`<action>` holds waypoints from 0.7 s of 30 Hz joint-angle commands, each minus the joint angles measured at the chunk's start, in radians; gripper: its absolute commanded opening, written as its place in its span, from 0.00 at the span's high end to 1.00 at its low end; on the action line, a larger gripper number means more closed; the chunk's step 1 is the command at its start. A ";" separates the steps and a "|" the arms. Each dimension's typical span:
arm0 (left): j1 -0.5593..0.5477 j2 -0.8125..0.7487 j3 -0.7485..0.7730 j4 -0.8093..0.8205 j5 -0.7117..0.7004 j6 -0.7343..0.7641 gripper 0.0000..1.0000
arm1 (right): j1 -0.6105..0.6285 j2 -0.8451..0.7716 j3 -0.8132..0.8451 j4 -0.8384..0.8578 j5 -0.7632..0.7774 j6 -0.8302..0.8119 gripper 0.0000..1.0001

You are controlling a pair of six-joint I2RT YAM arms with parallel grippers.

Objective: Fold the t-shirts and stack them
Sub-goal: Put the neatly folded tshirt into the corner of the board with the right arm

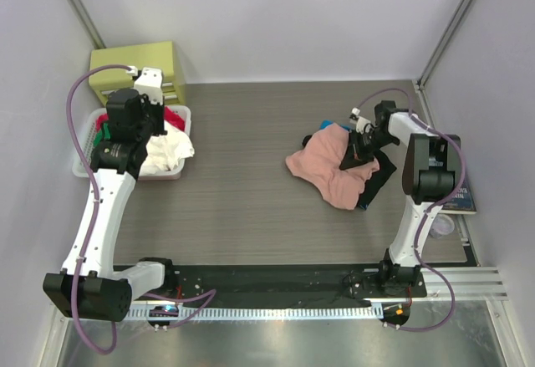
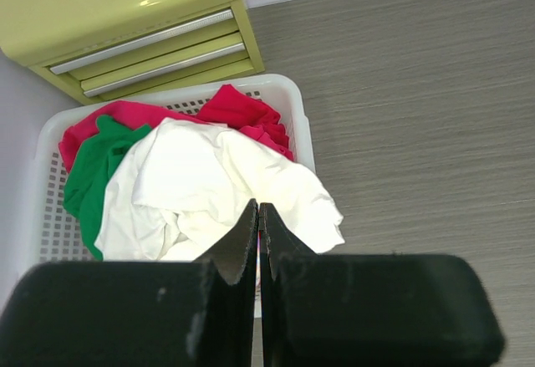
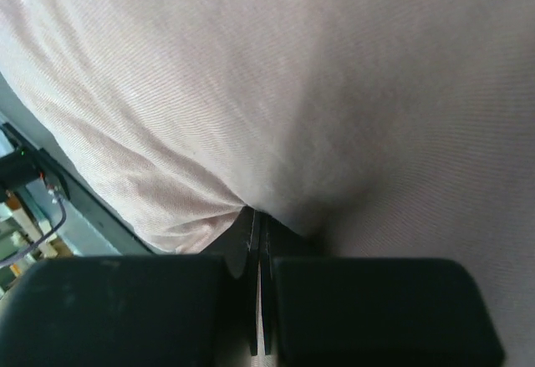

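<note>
A crumpled salmon-pink t-shirt (image 1: 326,166) lies at the table's right, partly over a black t-shirt (image 1: 380,176). My right gripper (image 1: 361,151) is shut on a fold of the pink t-shirt. In the right wrist view the pink cloth (image 3: 292,91) fills the frame and is pinched at the gripper's (image 3: 257,215) tips. My left gripper (image 1: 138,133) hangs above the laundry basket (image 1: 84,166), shut and holding nothing. In the left wrist view, the left gripper (image 2: 258,208) has its fingers pressed together over a white garment (image 2: 209,183).
The white basket (image 2: 297,99) holds white, red (image 2: 242,112) and green (image 2: 92,175) clothes. A yellow-green drawer unit (image 1: 138,62) stands behind it. A bit of blue cloth (image 1: 328,124) shows behind the pink shirt. A dark book (image 1: 460,200) lies by the right wall.
</note>
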 commanded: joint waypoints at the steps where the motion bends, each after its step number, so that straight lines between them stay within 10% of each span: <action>1: 0.006 -0.017 0.008 0.053 -0.011 0.003 1.00 | -0.043 0.130 0.125 0.184 0.247 -0.046 0.99; 21: 0.006 0.016 0.020 0.036 -0.001 0.003 1.00 | -0.198 0.580 0.950 0.012 0.356 0.086 0.99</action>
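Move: My right hand's shut fingertips are already down in the folded pink t-shirt, whose middle lies about 1 cm back and 4 cm left. The board's far right corner is some 35 cm ahead and 31 cm to the right; the black shirt's bared edge shows about 5 cm back and 10 cm right, the books 5 cm back and 33 cm right. From my left hand that corner is roughly 33 cm ahead, 88 cm right and 30 cm lower. With the fingers still shut and their tips kept on the pink t-shirt, I drag the pile quickly over the board with my right hand, about 20 cm forward and some 12 cm to the right, towards the far right corner. I bend more to the right as I go, staying almost level, while the wrist turns about 15 degrees clockwise and the fingertips tilt forward. ##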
